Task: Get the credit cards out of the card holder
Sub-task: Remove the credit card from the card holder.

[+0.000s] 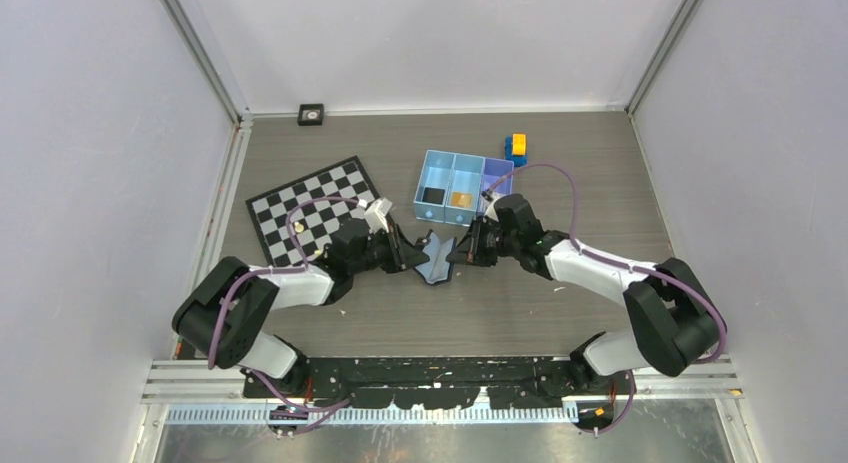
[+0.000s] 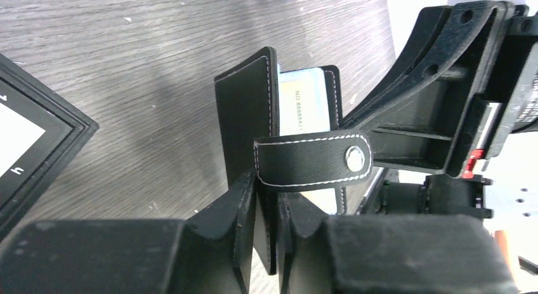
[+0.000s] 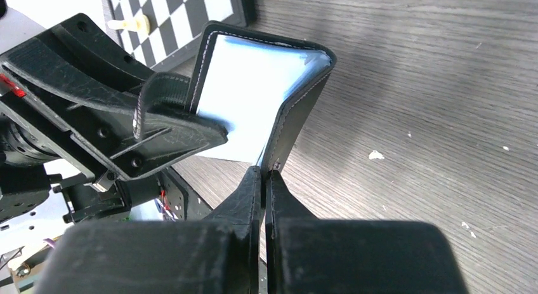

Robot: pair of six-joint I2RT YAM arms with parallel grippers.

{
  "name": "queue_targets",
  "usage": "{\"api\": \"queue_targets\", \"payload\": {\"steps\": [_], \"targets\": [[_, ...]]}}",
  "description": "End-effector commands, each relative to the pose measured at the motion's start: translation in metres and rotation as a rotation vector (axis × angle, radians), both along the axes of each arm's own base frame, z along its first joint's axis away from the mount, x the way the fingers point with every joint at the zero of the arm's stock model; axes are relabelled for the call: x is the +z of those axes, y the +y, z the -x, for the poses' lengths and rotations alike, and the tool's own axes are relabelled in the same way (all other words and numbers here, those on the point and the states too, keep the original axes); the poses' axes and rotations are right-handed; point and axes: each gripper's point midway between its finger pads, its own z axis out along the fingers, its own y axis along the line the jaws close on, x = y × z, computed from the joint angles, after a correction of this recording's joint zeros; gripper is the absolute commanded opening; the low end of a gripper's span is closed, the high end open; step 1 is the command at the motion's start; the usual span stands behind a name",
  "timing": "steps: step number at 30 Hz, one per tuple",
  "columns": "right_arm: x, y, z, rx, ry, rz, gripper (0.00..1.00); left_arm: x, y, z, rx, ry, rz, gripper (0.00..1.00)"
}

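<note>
The black card holder (image 1: 436, 265) stands open on edge between my two grippers, just in front of the tray. In the left wrist view my left gripper (image 2: 268, 189) is shut on one black flap (image 2: 244, 110), with the snap strap (image 2: 314, 160) lying across it. A pale card (image 2: 304, 103) with a printed number sits in the pocket behind. In the right wrist view my right gripper (image 3: 265, 172) is shut on the edge of the other flap (image 3: 298, 129), and the pale bluish inner face (image 3: 247, 97) shows. A gold-orange card (image 1: 460, 198) lies in the tray's middle compartment.
The light-blue three-compartment tray (image 1: 440, 170) stands right behind the holder, with a dark thing (image 1: 432, 194) in its left compartment. Yellow-and-blue toy blocks (image 1: 517, 146) sit at the back right. A chessboard (image 1: 310, 218) lies to the left, under my left arm.
</note>
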Motion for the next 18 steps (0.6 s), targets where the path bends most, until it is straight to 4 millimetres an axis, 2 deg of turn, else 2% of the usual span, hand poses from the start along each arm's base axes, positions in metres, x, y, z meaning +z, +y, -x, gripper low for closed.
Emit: {"api": "queue_targets", "payload": {"steps": [1, 5, 7, 14, 18], "targets": [[0.034, 0.002, -0.01, -0.017, -0.131, -0.051, 0.0, 0.038, -0.001, -0.006, 0.007, -0.135, 0.078, 0.24], [0.044, -0.002, -0.009, -0.021, -0.179, -0.057, 0.01, 0.045, 0.001, -0.004, 0.012, -0.16, 0.089, 0.51], [0.049, -0.003, -0.008, -0.016, -0.197, -0.063, 0.01, 0.046, 0.002, -0.004, 0.017, -0.167, 0.093, 0.61], [0.063, -0.003, -0.002, 0.003, -0.225, -0.091, 0.01, 0.056, -0.003, 0.001, -0.015, -0.187, 0.152, 0.75], [0.07, -0.003, 0.001, 0.014, -0.245, -0.111, 0.0, 0.067, -0.011, 0.008, -0.069, -0.211, 0.235, 0.77]]}}
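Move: The card holder stands open between the two hands. The credit card in its right-hand leaf is about 3 cm to the left hand's right and 1 cm ahead, roughly level in height; the holder's middle is some 2 cm to the right hand's left, level with it both ways. From the left hand the blue compartment box sits about 15 cm ahead, 8 cm to the right and 6 cm lower, and the chessboard's middle 9 cm ahead and 21 cm to the left, 7 cm lower. Both hands rise together by about 4 cm, the left one opening its fingers from nearly shut to three quarters wide so that they let go of the holder's strap-side cover, yet staying around that cover instead of backing away. The right hand keeps its shut pinch on the edge of the other leaf and carries the holder straight up, its wrist tilting by some 10 degrees so that the fingers point less steeply down. ##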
